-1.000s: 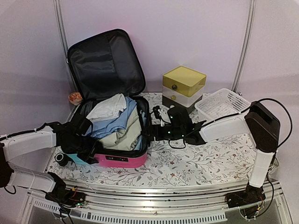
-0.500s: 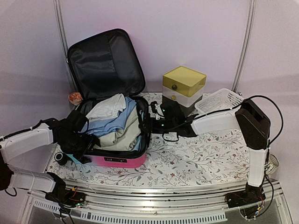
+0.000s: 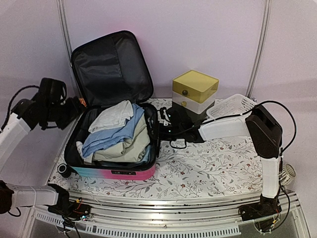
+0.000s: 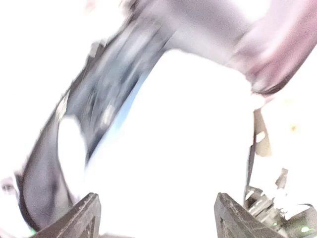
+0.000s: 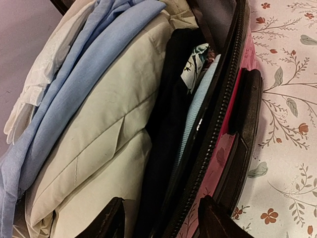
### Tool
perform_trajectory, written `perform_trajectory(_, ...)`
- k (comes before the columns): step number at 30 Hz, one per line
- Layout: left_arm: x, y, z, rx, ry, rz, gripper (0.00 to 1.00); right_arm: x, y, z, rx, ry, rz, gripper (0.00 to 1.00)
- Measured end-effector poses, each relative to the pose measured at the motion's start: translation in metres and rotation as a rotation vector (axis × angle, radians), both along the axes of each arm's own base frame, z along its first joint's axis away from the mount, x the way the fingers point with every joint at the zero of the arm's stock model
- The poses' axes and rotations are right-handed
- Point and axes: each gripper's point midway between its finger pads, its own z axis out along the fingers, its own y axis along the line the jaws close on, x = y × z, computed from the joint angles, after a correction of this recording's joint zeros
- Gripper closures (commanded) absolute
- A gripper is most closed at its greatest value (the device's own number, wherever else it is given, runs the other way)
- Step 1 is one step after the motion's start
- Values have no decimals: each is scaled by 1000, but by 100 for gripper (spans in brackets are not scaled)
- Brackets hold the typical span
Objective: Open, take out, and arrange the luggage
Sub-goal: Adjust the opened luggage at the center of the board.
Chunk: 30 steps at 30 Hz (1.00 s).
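Observation:
The luggage (image 3: 124,171) lies open on the table, its black-lined lid (image 3: 111,64) propped against the back wall. White (image 3: 115,115), light blue (image 3: 111,135) and beige (image 3: 126,146) clothes fill the base. My right gripper (image 3: 161,125) is at the case's right side. In the right wrist view this gripper (image 5: 163,218) is open, its fingers standing either side of the black zipper rim (image 5: 223,114), with beige cloth (image 5: 99,139) on the left. My left gripper (image 3: 75,107) is raised by the case's far left corner. The left wrist view is blurred and washed out, but that gripper (image 4: 158,218) is open and holds nothing.
A yellow-topped drawer box (image 3: 194,89) stands at the back, right of the case. Further right is a white mesh basket (image 3: 233,110). A floral cloth (image 3: 213,163) covers the table. One black wheel (image 3: 63,168) sticks out at the case's near left corner.
My left arm has let go of the case's near left side and swung up and back to the left. My right gripper has shifted a little at the case's rim and narrowed.

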Motion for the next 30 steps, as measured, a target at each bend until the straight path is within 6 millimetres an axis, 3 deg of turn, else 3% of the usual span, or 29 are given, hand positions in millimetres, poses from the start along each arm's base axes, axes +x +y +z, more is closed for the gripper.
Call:
perform_trajectory(2, 33, 11, 49, 95, -135, -41, 19, 1, -1, 0, -3, -1, -4, 47)
perform_trajectory(3, 45, 19, 62, 135, -174, -41, 19, 1, -1, 0, -4, -1, -5, 47)
perform_trajectory(6, 83, 54, 82, 243, -227, -15, 19, 1, -1, 0, -5, -1, -4, 47)
perform_trajectory(9, 122, 87, 75, 306, -231, -5, 19, 0, 0, 0, -4, 0, -2, 47)
perform_trajectory(17, 205, 136, 36, 268, -298, -28, 21, -3, 1, 0, 0, 10, 17, 47)
perform_trajectory(21, 239, 148, 24, 278, -346, -47, 22, -4, 2, 0, 1, 10, 28, 47)
perform_trajectory(30, 305, 150, 7, 311, -410, -139, 26, -4, 2, -1, 5, 19, 28, 47)
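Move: The open lid's lower left edge stands about 35 cm ahead of the left hand and 12 cm to its left, roughly level with it. The bowl lies about 42 cm ahead, 15 cm left and 20 cm below; the clothes pile is about 9 cm ahead, 14 cm right and 12 cm below. The case's right rim is already between the right hand's open fingers, 2 cm below the hand point and otherwise level with it. The lid's left edge is what the left hand sweeps towards: some 30 cm forward and 15 cm left, rising about 8 cm early before sinking back to its starting height. The fingers stay open while the wrist tips up some 25 degrees and rolls its left side up, so the edge comes into line with the gap. The right hand stays put, still straddling the right rim. ##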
